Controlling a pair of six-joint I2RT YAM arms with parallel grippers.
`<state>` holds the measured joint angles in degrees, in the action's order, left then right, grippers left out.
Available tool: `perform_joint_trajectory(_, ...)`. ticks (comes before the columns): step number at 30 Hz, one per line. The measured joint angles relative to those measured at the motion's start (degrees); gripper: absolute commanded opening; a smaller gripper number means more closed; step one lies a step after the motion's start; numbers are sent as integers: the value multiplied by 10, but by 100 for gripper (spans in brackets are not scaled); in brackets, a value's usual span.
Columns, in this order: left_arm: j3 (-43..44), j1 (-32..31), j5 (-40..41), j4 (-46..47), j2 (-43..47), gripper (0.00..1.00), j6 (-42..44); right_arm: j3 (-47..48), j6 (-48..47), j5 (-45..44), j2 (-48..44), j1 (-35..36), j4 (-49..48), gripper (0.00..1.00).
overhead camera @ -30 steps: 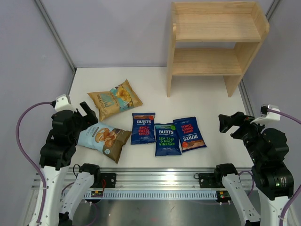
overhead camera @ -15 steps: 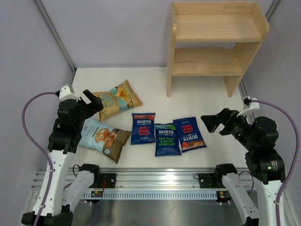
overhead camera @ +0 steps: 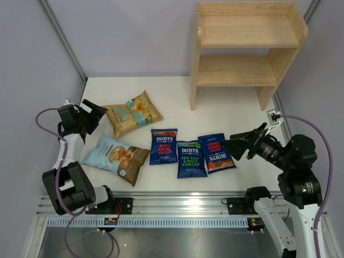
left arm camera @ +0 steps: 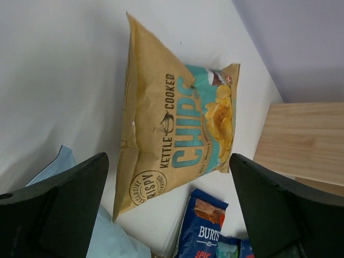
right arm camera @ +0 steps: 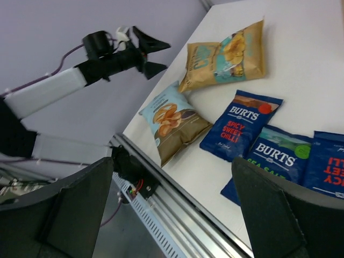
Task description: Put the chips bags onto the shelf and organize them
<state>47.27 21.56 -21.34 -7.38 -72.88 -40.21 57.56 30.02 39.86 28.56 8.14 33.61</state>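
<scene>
Several chips bags lie flat on the white table. A tan kettle-cooked bag (overhead camera: 130, 113) (left arm camera: 177, 134) (right arm camera: 226, 62) lies at the back left, a light-blue and brown bag (overhead camera: 116, 157) (right arm camera: 174, 122) nearer the front. Three dark blue BURTS bags (overhead camera: 164, 146) (overhead camera: 191, 158) (overhead camera: 215, 152) sit side by side in the middle. The wooden shelf (overhead camera: 244, 51) stands at the back right, both tiers bare. My left gripper (overhead camera: 92, 115) (left arm camera: 169, 215) hangs open just left of the tan bag. My right gripper (overhead camera: 236, 144) (right arm camera: 172, 215) is open, right of the BURTS bags, holding nothing.
A metal rail (overhead camera: 177, 207) runs along the table's near edge, carrying both arm bases. Grey walls with a slanted metal strut (overhead camera: 62, 37) close the back and sides. Purple cables (overhead camera: 45, 115) loop off each wrist.
The left gripper has swung back and down to the tan bag's left end. The right gripper has moved left toward the BURTS bags. Both stayed open; no bag moved.
</scene>
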Motion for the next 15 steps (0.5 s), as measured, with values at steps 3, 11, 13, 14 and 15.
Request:
perform_joint_trajectory(3, -23, 4, -42, 49, -57, 99, -14, 0, 4, 25, 1, 19, -6, 99)
perform_joint_trajectory(11, -53, 5, -122, 184, -175, 99, -29, 2, -4, 80, 1, 54, -13, 99)
perform_joint_trajectory(13, -53, 5, -136, 207, -194, 99, -28, 2, -7, 89, 1, 55, -14, 99)
perform_joint_trajectory(14, -53, 5, -142, 215, -202, 99, -27, 2, -9, 92, 1, 55, -15, 99)
perform_joint_trajectory(15, -51, 3, -150, 223, -211, 99, -25, 2, -10, 94, 1, 56, -17, 99)
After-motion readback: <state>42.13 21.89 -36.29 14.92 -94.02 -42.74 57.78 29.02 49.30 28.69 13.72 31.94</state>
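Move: The golden chips bag's middle is about 10 cm ahead of my left hand, 12 cm to its right and 13 cm below. From that hand the pale blue chips bag lies some 12 cm back and 8 cm right, and the left Spicy Sweet Chilli bag about 6 cm back and 27 cm right, both about 14 cm lower. My right hand has the golden bag some 32 cm ahead, 37 cm left and 33 cm below. I sink my left hand about 9 cm, fast at first and then slowing, easing some 3 cm forward and 3 cm right, down to the left end of the golden bag; its open fingers roll left side down and turn clockwise, roughly 10 degrees each. My right hand, high and open, draws back about 4 cm and a little left, turning 15 degrees counter-clockwise. ##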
